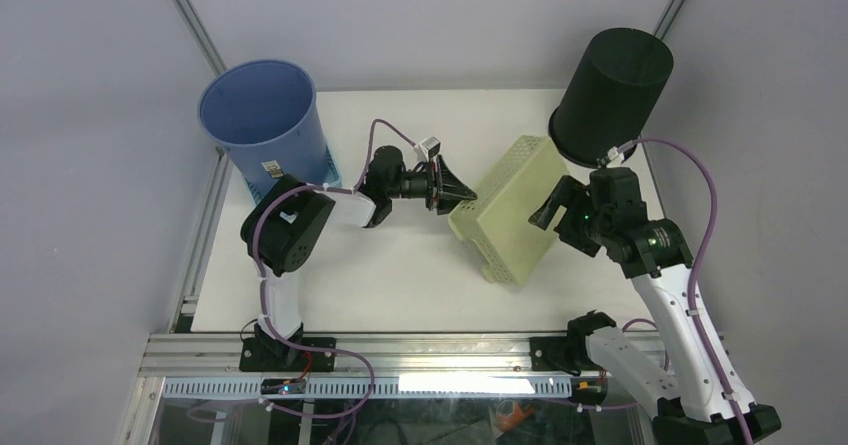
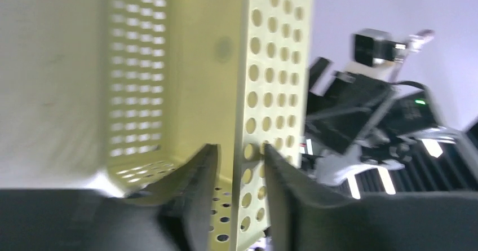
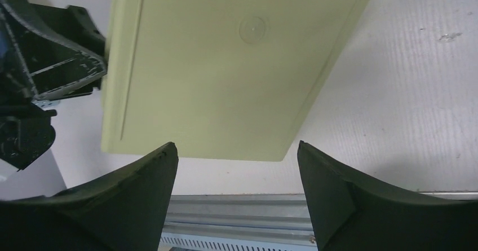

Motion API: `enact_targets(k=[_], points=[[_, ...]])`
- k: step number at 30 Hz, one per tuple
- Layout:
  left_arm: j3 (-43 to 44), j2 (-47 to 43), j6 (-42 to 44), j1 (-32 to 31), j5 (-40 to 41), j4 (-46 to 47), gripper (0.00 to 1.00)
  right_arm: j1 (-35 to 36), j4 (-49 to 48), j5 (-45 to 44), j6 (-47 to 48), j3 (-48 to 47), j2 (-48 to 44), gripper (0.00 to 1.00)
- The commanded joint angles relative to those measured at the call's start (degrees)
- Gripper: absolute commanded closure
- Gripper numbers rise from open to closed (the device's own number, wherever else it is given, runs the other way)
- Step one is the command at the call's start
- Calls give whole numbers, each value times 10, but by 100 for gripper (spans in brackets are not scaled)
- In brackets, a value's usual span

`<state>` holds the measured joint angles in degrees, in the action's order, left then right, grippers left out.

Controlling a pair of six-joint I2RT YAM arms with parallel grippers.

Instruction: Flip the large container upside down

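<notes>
The large container is a pale yellow perforated basket (image 1: 510, 215) tipped up on its side in the middle of the table. Its opening faces left and its flat bottom (image 3: 225, 65) faces right. My left gripper (image 1: 462, 193) straddles the basket's perforated wall (image 2: 270, 65). Its jaws are open: the right fingertip (image 2: 276, 166) touches the wall, and the left one (image 2: 203, 172) stands a little off it inside the basket. My right gripper (image 1: 550, 210) hangs just right of the basket with wide open, empty jaws (image 3: 237, 146), short of the bottom face.
A blue bin (image 1: 262, 115) stands upright at the back left. A black bin (image 1: 612, 95) sits bottom-up at the back right, close behind my right arm. A metal frame rail (image 1: 400, 350) runs along the near table edge.
</notes>
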<state>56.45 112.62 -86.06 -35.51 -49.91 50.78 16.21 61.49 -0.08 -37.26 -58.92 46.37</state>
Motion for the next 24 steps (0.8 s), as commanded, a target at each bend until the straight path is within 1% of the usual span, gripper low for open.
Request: enact_targets(k=[1, 4, 6, 9, 11, 13, 15, 17, 19, 22, 24], points=[[25, -13, 180, 4, -4, -198, 50, -2, -57, 28, -21, -11, -7, 19], [55, -26, 276, 4, 29, -330, 37, -2, -52, 14, -19, -13, -4, 19], [74, -32, 338, 4, 55, -412, 33, -2, -55, 9, -19, -9, -5, 19], [102, -39, 404, 3, 95, -502, 28, -2, -53, 4, -20, -6, -2, 19], [130, -45, 462, -5, 160, -585, 21, -2, -52, 1, -19, -4, 1, 19], [169, -50, 525, -23, 232, -671, 17, -2, -51, -2, -14, -5, 5, 19], [203, -52, 573, -45, 303, -735, 14, -2, -53, -6, -12, -6, 10, 19], [226, -61, 593, -58, 347, -772, 13, -2, -56, -10, -13, -9, 19, 18], [233, -83, 601, -59, 381, -790, 13, -1, -69, -3, -16, -11, 31, 19], [260, -126, 622, -52, 461, -831, 10, 6, -123, 36, -28, -6, 60, 20], [278, -157, 629, -34, 482, -855, 10, 30, -159, 36, -43, -10, 89, 21]])
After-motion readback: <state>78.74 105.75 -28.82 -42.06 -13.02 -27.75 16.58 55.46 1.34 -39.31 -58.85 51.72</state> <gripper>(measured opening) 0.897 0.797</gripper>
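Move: The tilted green basket, bottom side up, has its left rim between the left gripper's fingers; the basket's middle lies about 10 cm to that hand's right, 1 cm back and 6 cm below. The upturned black bin stands some 32 cm to the left hand's right and 23 cm farther out, its middle 2 cm lower. From the right gripper, the basket's middle is about 7 cm ahead, 2 cm left and 10 cm down. Release the green basket's left rim: open the left gripper wide while sinking about 10 cm and easing left, rolling the fingers some 60 degrees from pointing right to pointing steeply down. Then draw off farther left and lift 2 to 3 cm, clear of the basket's left wall. Keep the right gripper open over the basket's other side, creeping a little forward at the end. ##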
